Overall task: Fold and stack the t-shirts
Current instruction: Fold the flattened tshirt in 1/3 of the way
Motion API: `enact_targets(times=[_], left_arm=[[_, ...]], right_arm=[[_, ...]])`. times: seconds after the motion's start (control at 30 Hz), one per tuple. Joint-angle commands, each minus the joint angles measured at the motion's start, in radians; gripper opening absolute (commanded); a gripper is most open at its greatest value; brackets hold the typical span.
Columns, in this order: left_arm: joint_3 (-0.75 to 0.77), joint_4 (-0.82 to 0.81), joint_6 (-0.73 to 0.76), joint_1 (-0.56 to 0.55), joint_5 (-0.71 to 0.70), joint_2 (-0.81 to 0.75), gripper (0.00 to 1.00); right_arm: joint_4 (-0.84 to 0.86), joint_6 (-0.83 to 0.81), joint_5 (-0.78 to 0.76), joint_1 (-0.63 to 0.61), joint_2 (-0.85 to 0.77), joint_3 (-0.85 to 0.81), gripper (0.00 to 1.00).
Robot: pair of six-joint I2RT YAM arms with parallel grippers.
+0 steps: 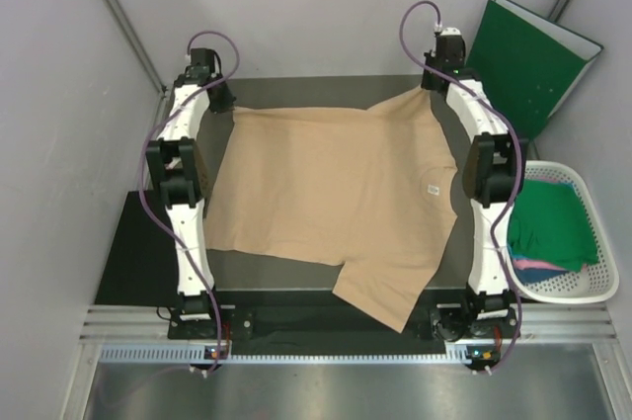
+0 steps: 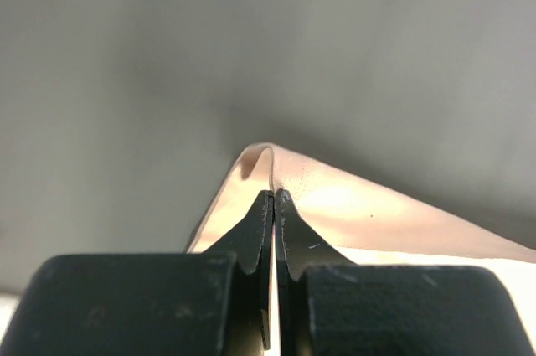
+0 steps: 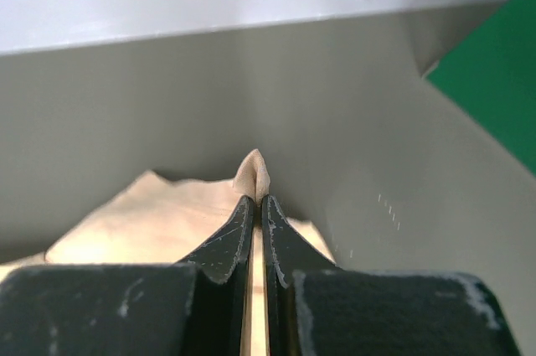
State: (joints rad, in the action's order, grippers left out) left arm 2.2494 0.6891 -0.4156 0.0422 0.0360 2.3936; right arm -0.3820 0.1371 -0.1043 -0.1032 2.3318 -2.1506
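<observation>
A large pale peach-beige t-shirt [image 1: 336, 193] lies spread across the table, one sleeve [image 1: 387, 294] reaching over the near edge. My left gripper [image 1: 227, 109] is at the shirt's far left corner, and the left wrist view shows this gripper [image 2: 274, 197] shut on a fold of the beige cloth [image 2: 352, 214]. At the far right corner my right gripper [image 1: 430, 90] lifts the cloth slightly. Seen from the right wrist, the gripper [image 3: 255, 201] is shut on a pinched peak of the shirt [image 3: 159, 222]. More t-shirts sit in a basket: a dark green one [image 1: 548, 222] over pink and blue ones [image 1: 528, 265].
A white mesh basket [image 1: 597, 287] stands to the right of the table, beside the right arm. A stiff dark green folder [image 1: 528, 59] leans in the back right corner. Grey walls close in on the left, back and right. The dark table surface [image 1: 148, 252] shows at the near left.
</observation>
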Motion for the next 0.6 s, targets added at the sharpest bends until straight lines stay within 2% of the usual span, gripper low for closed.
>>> enact_targets(times=[0.0, 0.17, 0.3, 0.57], left_arm=[[-0.033, 0.013, 0.008, 0.035, -0.008, -0.138, 0.00], [-0.045, 0.070, -0.006, 0.056, 0.008, -0.191, 0.00], [-0.080, 0.105, -0.002, 0.062, 0.024, -0.232, 0.00], [-0.296, 0.128, -0.006, 0.061, 0.045, -0.321, 0.00]], right_arm=[[0.000, 0.015, -0.021, -0.038, -0.222, 0.060, 0.00], [-0.049, 0.029, -0.044, -0.055, -0.377, 0.159, 0.00], [-0.087, 0.035, -0.055, -0.079, -0.486, 0.312, 0.00], [-0.164, 0.114, -0.040, -0.108, -0.684, 0.631, 0.00]])
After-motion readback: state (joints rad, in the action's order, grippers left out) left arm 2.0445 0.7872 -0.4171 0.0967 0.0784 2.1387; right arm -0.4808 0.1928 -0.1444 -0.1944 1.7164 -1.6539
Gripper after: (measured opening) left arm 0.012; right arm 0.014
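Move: Both hands already pinch the far-edge corners of the tan t-shirt. From the left hand the t-shirt's middle lies about 19 cm back and 24 cm to the right, some 5 cm below; from the right hand it is about 22 cm back and 23 cm to the left, some 8 cm below. The white label lies about 24 cm back of the right hand and 3 cm to its right, and the green binder roughly 26 cm to its right, about level. Both hands keep their shut grip on the far-edge corners and draw back and up over the t-shirt, the right clearly leading: some 15 cm back while climbing about 12 cm, drifting slightly left, before it sinks a little at the end. The left hand comes back only about 6 cm, edging left by some 2 cm as it first stays low, then rising about 5 cm and easing off its climb, with both wrists barely turning. ##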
